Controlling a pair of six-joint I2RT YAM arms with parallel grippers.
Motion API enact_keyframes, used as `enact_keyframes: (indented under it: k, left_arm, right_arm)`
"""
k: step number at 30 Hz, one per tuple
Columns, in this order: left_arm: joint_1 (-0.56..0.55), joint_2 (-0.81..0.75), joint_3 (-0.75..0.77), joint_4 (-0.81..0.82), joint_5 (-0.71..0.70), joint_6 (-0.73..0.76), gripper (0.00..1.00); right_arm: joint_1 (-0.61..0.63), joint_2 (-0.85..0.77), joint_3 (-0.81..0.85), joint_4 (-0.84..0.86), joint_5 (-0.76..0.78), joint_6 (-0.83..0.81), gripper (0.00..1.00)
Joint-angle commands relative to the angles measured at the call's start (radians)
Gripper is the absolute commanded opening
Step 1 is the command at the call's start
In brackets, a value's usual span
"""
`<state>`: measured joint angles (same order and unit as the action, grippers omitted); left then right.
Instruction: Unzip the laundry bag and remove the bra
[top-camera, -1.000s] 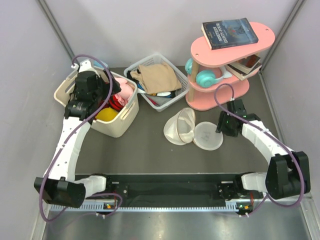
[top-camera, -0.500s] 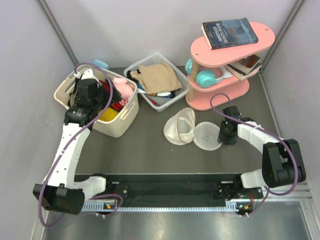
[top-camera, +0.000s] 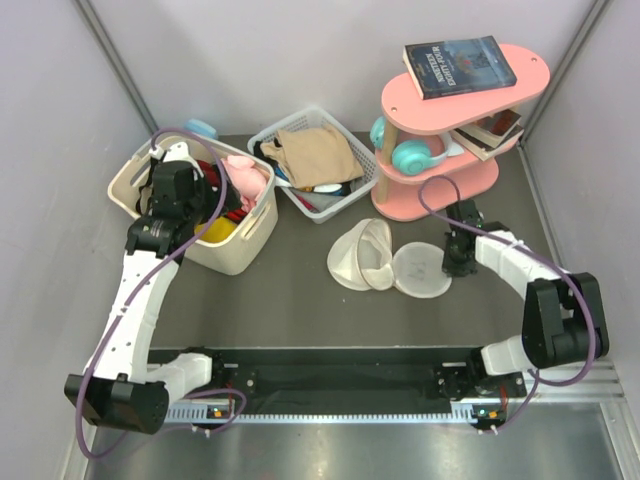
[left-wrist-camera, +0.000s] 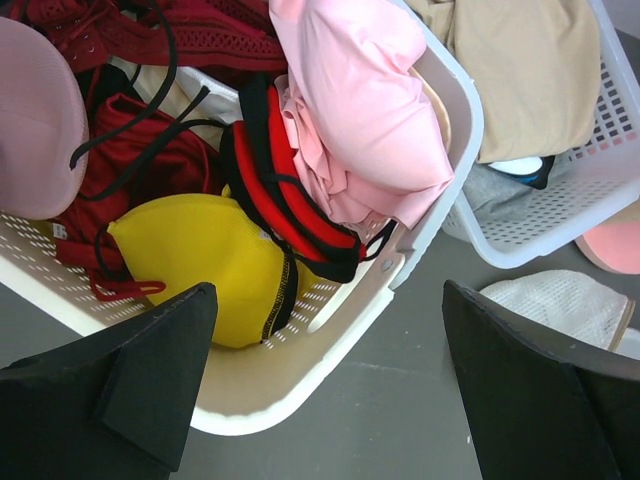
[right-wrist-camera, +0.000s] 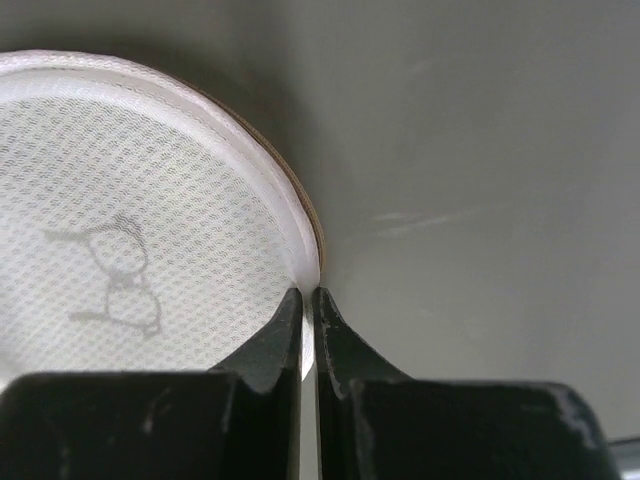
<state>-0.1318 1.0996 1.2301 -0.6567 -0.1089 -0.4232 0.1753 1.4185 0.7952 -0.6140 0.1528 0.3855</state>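
The laundry bag (top-camera: 362, 255) lies open mid-table, its domed half on the left and its flat mesh half (top-camera: 420, 270) with the black logo on the right. My right gripper (top-camera: 452, 266) is shut on the right rim of that flat half (right-wrist-camera: 130, 230), and the rim is pinched between the fingertips (right-wrist-camera: 308, 295). The light pink bra (top-camera: 250, 177) hangs over the right rim of the cream basket (top-camera: 240, 250). My left gripper (top-camera: 190, 210) hovers open above the basket's near corner with nothing between its fingers (left-wrist-camera: 328, 300). The bra (left-wrist-camera: 360, 110) lies beyond them.
The cream basket (left-wrist-camera: 300, 385) also holds red, black and yellow garments. A white wire-grid basket (top-camera: 345, 205) with tan cloth stands behind the bag. A pink three-tier shelf (top-camera: 440, 190) with books and teal headphones fills the back right. Grey walls close in on both sides.
My right gripper slid to the flat half's right edge and closed on its rim. The left arm drew back slightly over the basket and stayed open.
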Motion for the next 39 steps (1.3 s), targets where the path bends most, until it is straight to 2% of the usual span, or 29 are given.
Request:
enact_keyframes:
  k: [1,5,11,16,21,29,32,35,39]
  left_arm:
    - [-0.005,0.003,0.037,-0.004,0.009,0.038,0.98]
    - [-0.005,0.013,0.045,0.002,0.023,0.052,0.98]
    - [-0.006,0.014,0.051,0.0,0.025,0.073,0.98]
    - [-0.006,0.011,0.037,0.014,0.043,0.066,0.98]
    - [-0.006,0.008,0.019,0.025,0.054,0.052,0.98]
    - [-0.006,-0.006,0.009,0.023,0.055,0.05,0.98]
    - [-0.006,-0.014,0.006,0.017,0.054,0.047,0.98]
    - [-0.006,-0.021,0.003,0.016,0.052,0.044,0.98]
    - [-0.006,-0.032,0.005,0.008,0.045,0.041,0.98]
  right_arm:
    - [-0.013,-0.047,0.171,-0.11,0.213,-0.083,0.0]
    - [-0.011,-0.064,0.32,-0.176,0.313,-0.126,0.0]
    - [0.029,-0.046,0.438,-0.201,0.333,-0.137,0.0]
    - [0.242,-0.003,0.496,-0.202,0.45,-0.128,0.0]
    - [0.442,0.066,0.559,-0.167,0.45,-0.094,0.0]
    - [0.63,0.243,0.674,-0.191,0.476,-0.108,0.0]
    - [0.684,0.278,0.687,-0.176,0.443,-0.109,0.0]
    - [0.719,0.303,0.667,-0.133,0.323,-0.096,0.0]
    - [0.721,0.342,0.602,-0.028,0.057,-0.068,0.0]
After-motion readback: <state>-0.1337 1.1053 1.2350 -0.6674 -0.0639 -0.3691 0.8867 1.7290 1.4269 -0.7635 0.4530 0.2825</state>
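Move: My right hand has the lid's right rim pinched low on the table; the lid's middle is about 7 cm to the left and 1 cm ahead. The bag body, where the lid is going, gapes about 22 cm to the left and 5 cm ahead. The pink shelf's base is some 21 cm ahead and 4 cm left. From my idle left hand, the bag body lies about 28 cm right, 4 cm back and 24 cm lower. With my right fingers still shut on the rim, I raise the lid about 15 cm, going forward some 7 cm at first. Then I swing it left towards and over the bag body, about 25 cm, sinking some 5 cm and easing back a little as the hand turns roughly 40 degrees counter-clockwise. ##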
